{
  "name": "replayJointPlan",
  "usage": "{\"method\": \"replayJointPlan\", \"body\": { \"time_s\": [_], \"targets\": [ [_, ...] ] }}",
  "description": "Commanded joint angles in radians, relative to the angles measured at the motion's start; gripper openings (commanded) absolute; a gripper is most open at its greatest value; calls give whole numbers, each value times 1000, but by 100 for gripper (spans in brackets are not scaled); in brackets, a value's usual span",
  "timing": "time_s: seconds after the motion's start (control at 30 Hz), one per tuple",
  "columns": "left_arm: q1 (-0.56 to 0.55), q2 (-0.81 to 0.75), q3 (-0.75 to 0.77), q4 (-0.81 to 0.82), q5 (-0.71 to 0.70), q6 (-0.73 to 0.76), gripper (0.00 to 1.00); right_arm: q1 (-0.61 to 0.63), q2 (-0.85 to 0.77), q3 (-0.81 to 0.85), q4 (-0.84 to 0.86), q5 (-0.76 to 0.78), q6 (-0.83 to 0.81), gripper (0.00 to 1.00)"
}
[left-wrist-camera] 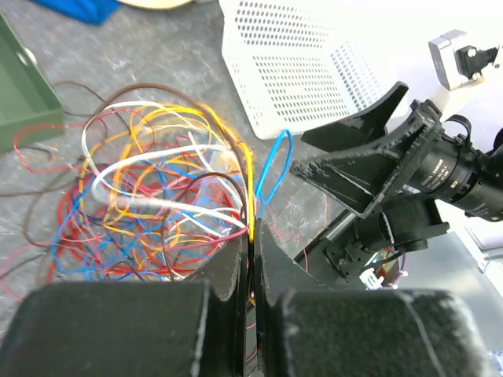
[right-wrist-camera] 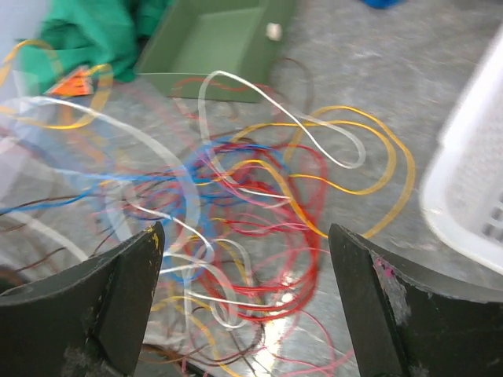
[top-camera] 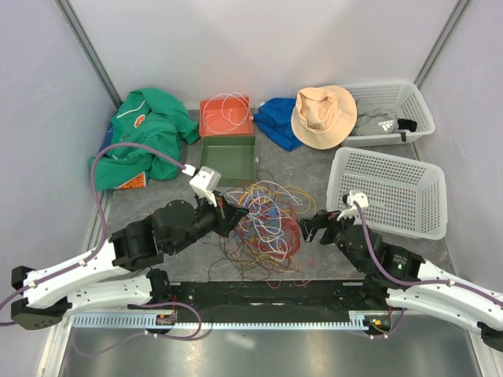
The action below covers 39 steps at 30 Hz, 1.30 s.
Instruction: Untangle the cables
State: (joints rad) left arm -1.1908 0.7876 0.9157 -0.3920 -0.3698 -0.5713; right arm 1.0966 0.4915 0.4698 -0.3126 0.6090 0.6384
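Note:
The cables (top-camera: 266, 224) lie in a tangled heap of red, orange, yellow, white, blue and brown strands at the table's middle. My left gripper (top-camera: 238, 210) is at the heap's left side. In the left wrist view it (left-wrist-camera: 254, 236) is shut on a yellow and a blue cable (left-wrist-camera: 250, 177) that run up from the jaws. My right gripper (top-camera: 312, 228) is open at the heap's right edge. In the right wrist view its fingers (right-wrist-camera: 137, 271) stand wide apart above the red and white strands (right-wrist-camera: 259, 236), holding nothing.
A green box (top-camera: 228, 159) stands just behind the heap, an orange tray (top-camera: 225, 116) with a few cables behind it. A white basket (top-camera: 389, 191) is at the right, another (top-camera: 389, 110) behind it. Green cloth (top-camera: 145, 137), blue cloth (top-camera: 279, 119) and a hat (top-camera: 323, 115) lie at the back.

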Motion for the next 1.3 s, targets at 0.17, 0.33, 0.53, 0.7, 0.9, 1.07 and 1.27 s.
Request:
{"method": "replayJointPlan", "body": {
  "time_s": [0.17, 0.33, 0.53, 0.7, 0.9, 1.07, 1.27],
  "targets": [
    [-1, 1, 41, -65, -47, 71, 2, 2, 114, 116, 302, -254, -161, 85],
    [-3, -2, 35, -67, -41, 74, 2, 3, 248, 138, 378, -287, -183, 76],
    [-1, -8, 35, -73, -40, 77, 2, 2, 321, 132, 411, -345, -194, 57],
    [-1, -10, 31, -77, -38, 74, 2, 2, 338, 81, 423, -364, -178, 54],
    [-1, -2, 31, -77, -37, 70, 2, 2, 410, 66, 448, -410, -174, 52],
    [-1, -5, 28, -77, -34, 62, 2, 2, 485, 70, 460, -405, -178, 43],
    [-1, -17, -4, -88, -63, 12, 2, 2, 367, 151, 316, -238, -226, 0]
  ]
}}
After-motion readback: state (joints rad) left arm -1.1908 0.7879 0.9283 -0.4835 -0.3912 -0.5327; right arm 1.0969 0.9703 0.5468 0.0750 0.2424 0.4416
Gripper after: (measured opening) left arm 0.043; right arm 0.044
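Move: The open right hand goes for the blue strand of the raised tangle, roughly 11 cm to its left, about level with it fore and aft and some 2 cm lower. The main cable heap lies about 14 cm left, 6 cm ahead and 17 cm below. The bundle pinched by the left hand hangs from about 21 cm left, 3 cm back and 11 cm up. For the left hand, the blue strand is some 10 cm right, 2 cm ahead and 13 cm below. The right hand swings about 11 cm to its left towards the hanging blue strand, first arching some 5 cm up and turning counter-clockwise by 20 to 25 degrees, then sinking about 7 cm while its wide-open fingers narrow and finally shut, pinching the blue strand between the tips. Meanwhile the left hand settles barely a centimetre or so lower and keeps its pinch on the raised yellow, brown and black cables, holding them up clear of the heap. ##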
